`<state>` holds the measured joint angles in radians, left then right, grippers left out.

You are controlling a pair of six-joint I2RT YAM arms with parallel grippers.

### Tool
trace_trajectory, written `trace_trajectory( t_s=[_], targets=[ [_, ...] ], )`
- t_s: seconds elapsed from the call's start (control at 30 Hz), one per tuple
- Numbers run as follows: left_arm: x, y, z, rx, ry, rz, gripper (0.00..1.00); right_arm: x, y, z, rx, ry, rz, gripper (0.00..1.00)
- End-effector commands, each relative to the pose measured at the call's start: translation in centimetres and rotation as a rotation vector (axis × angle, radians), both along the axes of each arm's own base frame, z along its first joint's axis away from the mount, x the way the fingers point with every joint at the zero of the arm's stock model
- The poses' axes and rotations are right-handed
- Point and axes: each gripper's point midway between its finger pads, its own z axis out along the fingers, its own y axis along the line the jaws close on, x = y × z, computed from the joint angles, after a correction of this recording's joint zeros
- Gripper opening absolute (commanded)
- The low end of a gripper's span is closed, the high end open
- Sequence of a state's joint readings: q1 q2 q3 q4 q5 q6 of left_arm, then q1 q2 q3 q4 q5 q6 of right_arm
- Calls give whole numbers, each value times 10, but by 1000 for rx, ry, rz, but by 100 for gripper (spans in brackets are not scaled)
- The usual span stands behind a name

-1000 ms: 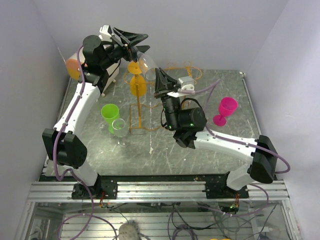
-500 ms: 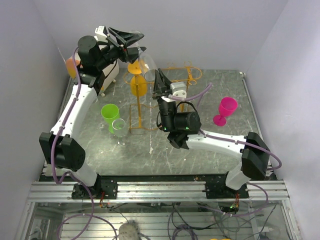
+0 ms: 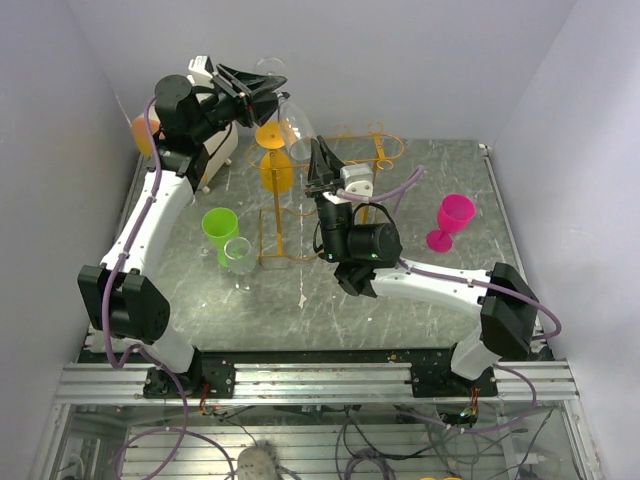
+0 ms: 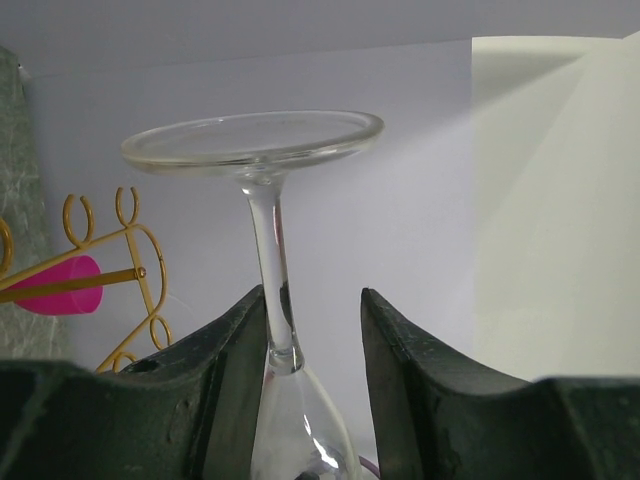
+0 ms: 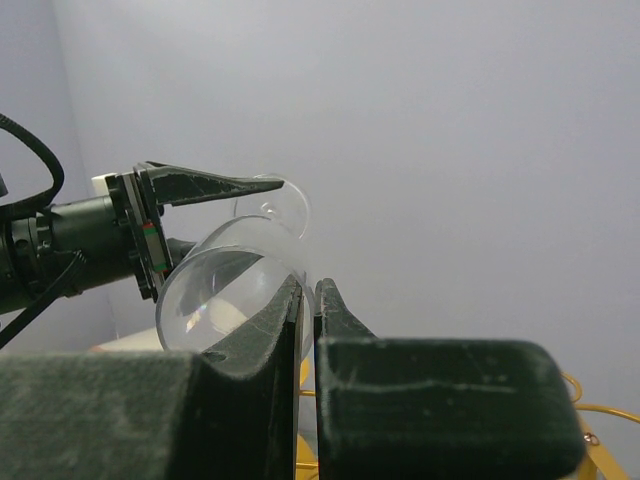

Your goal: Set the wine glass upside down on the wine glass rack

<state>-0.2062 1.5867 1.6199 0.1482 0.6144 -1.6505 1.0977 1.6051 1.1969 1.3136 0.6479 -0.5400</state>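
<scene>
A clear wine glass [image 3: 295,122] hangs tilted in the air above the back of the table, foot up and to the left. My right gripper [image 3: 320,152] is shut on the rim of its bowl [image 5: 225,285]. My left gripper [image 3: 262,88] straddles the stem [image 4: 266,250] just above the bowl. Its jaws stand part open: one finger lies against the stem, the other stays clear of it. The orange-gold wine glass rack [image 3: 272,215] stands right below, with an orange glass [image 3: 276,170] hanging on it upside down. The rack's loops [image 4: 140,262] show in the left wrist view.
A green glass [image 3: 219,228] and a small clear glass [image 3: 239,255] stand left of the rack. A pink glass [image 3: 452,218] stands at the right. An orange object [image 3: 146,135] and a white holder [image 3: 218,152] sit at the back left by the wall.
The right arm turned a little in place, then held still. The left gripper shifted a little around the stem, its jaws widening and then narrowing.
</scene>
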Motion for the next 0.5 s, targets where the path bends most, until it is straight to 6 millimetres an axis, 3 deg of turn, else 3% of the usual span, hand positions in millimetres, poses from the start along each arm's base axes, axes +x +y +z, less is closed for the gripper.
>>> trace_trajectory(
  t_s=[0.0, 0.17, 0.27, 0.47],
  targets=[
    [-18, 6, 25, -13, -83, -17, 52, 4, -9, 8, 48, -15, -36, 0],
    [-20, 6, 28, -20, -100, -21, 47, 5, -6, 7, 48, -11, -19, 0],
    [-22, 5, 29, -22, -105, -25, 30, 5, -5, 6, 46, -9, -20, 0],
    [-26, 5, 30, -22, -116, -36, 8, 8, -5, 5, 57, 5, -1, 0]
  ],
)
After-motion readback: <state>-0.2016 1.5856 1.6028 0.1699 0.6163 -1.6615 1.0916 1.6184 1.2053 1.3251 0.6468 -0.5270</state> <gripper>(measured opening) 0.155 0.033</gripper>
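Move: The clear wine glass lies nearly level, its foot forward-left; its stem is already between the open left fingers, nearer the lower one, and its middle is about 3 cm back and 2 cm right of that hand. The orange glass hangs some 5 cm back, 2 cm left and 22 cm below it; the rack top centres about 5 cm back, 10 cm right, 17 cm below. From the right hand, shut on its rim, the clear glass's middle lies some 8 cm forward, 6 cm left, 2 cm up. The clear glass's stem, close above the bowl, is pinched as the left fingers, half open at first, shut from both sides, the lower one bringing it up between the tips. The left hand otherwise stays in place high over the rack, shifting well under 1 cm without turning. The right hand stays put too, its closed fingertips keeping their pinch on the rim. ##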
